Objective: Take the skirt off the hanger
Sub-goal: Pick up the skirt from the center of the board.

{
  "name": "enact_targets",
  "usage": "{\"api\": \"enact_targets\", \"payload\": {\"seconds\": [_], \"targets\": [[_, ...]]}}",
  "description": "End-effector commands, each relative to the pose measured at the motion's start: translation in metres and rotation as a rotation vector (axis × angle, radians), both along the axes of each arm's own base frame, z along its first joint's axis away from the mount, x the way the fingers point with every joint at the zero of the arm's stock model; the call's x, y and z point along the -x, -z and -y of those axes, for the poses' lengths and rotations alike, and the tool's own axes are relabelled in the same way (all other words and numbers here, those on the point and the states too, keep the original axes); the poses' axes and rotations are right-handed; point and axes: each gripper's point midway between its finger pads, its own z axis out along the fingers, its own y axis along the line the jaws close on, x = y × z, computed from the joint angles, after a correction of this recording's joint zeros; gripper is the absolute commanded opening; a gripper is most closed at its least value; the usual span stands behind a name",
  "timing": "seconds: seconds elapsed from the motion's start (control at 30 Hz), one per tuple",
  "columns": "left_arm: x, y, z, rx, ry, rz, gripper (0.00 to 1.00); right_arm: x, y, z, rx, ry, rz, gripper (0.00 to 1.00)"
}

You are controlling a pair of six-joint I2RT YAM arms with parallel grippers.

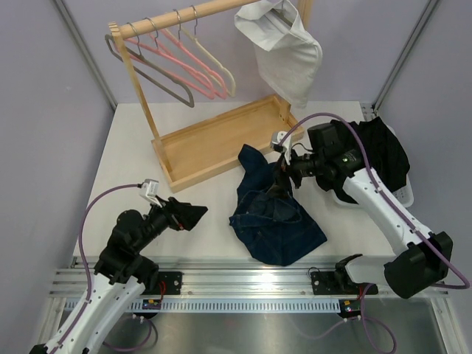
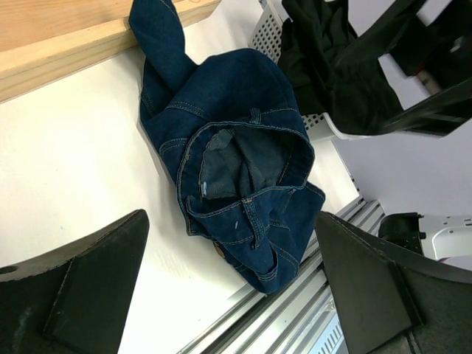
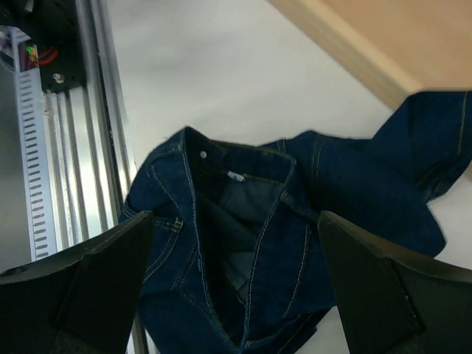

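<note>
The dark blue denim skirt (image 1: 274, 215) lies crumpled on the white table, off any hanger, its waistband open toward the front edge. My right gripper (image 1: 281, 174) hovers well above its far part, open, with nothing between its fingers; in the right wrist view the skirt (image 3: 295, 214) fills the gap under that gripper (image 3: 236, 215). My left gripper (image 1: 194, 214) stands open to the skirt's left, apart from it. In the left wrist view the skirt (image 2: 236, 147) lies ahead of that gripper (image 2: 230, 217). Several bare hangers (image 1: 177, 63) hang on the wooden rack (image 1: 221, 140).
A white garment (image 1: 284, 51) hangs from the rack's right end. A white basket (image 1: 402, 193) with black clothes (image 1: 383, 147) stands at the right, behind my right arm. The metal rail (image 1: 243, 280) runs along the table's near edge, just below the skirt.
</note>
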Motion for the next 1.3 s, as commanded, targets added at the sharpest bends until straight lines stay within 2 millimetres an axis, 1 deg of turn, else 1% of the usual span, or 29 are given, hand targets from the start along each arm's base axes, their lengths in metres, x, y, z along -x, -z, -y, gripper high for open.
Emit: {"api": "enact_targets", "payload": {"seconds": [0.0,0.03,0.07,0.1,0.13,0.17,0.23,0.27,0.3,0.37,0.4,0.43,0.47,0.53,0.57,0.63,0.67,0.87,1.1,1.13,1.17,1.23,1.27], "targets": [[0.0,-0.025,0.003,0.037,0.02,0.081,0.99,-0.025,0.032,0.01,0.114,0.172,0.033,0.99],[0.0,-0.025,0.002,0.044,0.015,0.082,0.99,-0.038,0.04,0.009,0.122,0.234,0.052,0.99],[0.0,-0.023,0.002,0.046,0.013,0.077,0.99,-0.045,0.048,0.012,0.143,0.295,0.042,1.0],[0.0,-0.022,0.002,0.048,0.01,0.075,0.99,-0.05,0.055,0.017,0.164,0.354,0.027,1.0],[0.0,-0.021,0.001,0.05,0.007,0.073,0.99,-0.056,0.053,0.015,0.141,0.387,0.038,0.99],[0.001,-0.02,0.001,0.052,0.003,0.073,0.99,-0.056,0.062,0.017,0.142,0.422,0.013,0.99],[0.001,-0.019,0.0,0.051,0.002,0.07,0.99,-0.045,0.062,0.01,0.111,0.371,-0.005,0.99],[0.001,-0.018,0.0,0.049,-0.001,0.069,0.99,-0.034,0.068,0.005,0.097,0.321,-0.029,0.99],[0.001,-0.018,0.0,0.048,-0.001,0.069,0.99,-0.027,0.068,0.003,0.09,0.269,-0.006,1.0],[0.001,-0.018,0.0,0.048,0.0,0.069,0.99,-0.008,0.078,-0.001,0.094,0.161,-0.023,1.0],[0.001,-0.018,-0.001,0.046,-0.001,0.07,0.99,-0.004,0.083,0.0,0.113,0.115,0.005,0.99],[0.001,-0.018,0.0,0.048,0.0,0.069,0.99,0.003,0.092,0.003,0.14,0.088,-0.01,0.99],[0.001,-0.018,-0.001,0.049,-0.001,0.069,0.99,0.005,0.097,0.003,0.165,0.075,0.003,0.99],[0.002,-0.018,-0.001,0.052,0.0,0.073,0.99,0.008,0.111,0.007,0.22,0.054,0.017,0.99],[0.003,-0.018,-0.001,0.051,0.002,0.072,0.99,0.006,0.119,0.011,0.264,0.07,0.033,0.99],[0.003,-0.017,-0.001,0.051,-0.001,0.068,0.99,0.007,0.133,0.009,0.315,0.071,0.034,0.99],[0.004,-0.017,-0.001,0.05,0.0,0.071,0.99,0.004,0.141,0.012,0.351,0.089,0.038,0.99],[0.005,-0.017,-0.003,0.051,-0.004,0.072,0.99,0.006,0.163,0.003,0.393,0.077,0.021,1.0],[0.005,-0.018,-0.003,0.051,-0.006,0.074,0.99,0.024,0.194,-0.012,0.473,0.023,-0.037,0.99],[0.005,-0.019,-0.003,0.051,-0.006,0.076,0.99,0.021,0.195,-0.015,0.475,0.03,-0.034,1.0],[0.005,-0.019,-0.004,0.05,-0.007,0.075,0.99,0.017,0.204,-0.013,0.51,0.057,-0.04,1.0],[0.005,-0.018,-0.004,0.049,-0.007,0.072,0.99,0.008,0.211,-0.013,0.546,0.085,-0.024,1.0],[0.005,-0.019,-0.003,0.048,-0.006,0.074,0.99,0.001,0.221,-0.006,0.6,0.12,-0.018,0.99]]}}
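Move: The skirt lies bunched on the table almost straight under my right hand, its middle some 23 cm below, about 1 cm ahead and 2 cm to the right. The rack's wooden tray is roughly 26 cm ahead and 13 cm to the left, and the black garment on the basket about 20 cm ahead and 28 cm to the right. From my left hand the skirt is about 10 cm ahead, 22 cm right and 20 cm below. I plunge my right hand some 21 cm down onto the open waist of the skirt, easing a couple of centimetres forward at first, then drawing back to finish slightly nearer my base. The left-pointing fingers tip about 30 degrees more steeply downward and stay wide open, reaching into the denim around the waistband without closing. ##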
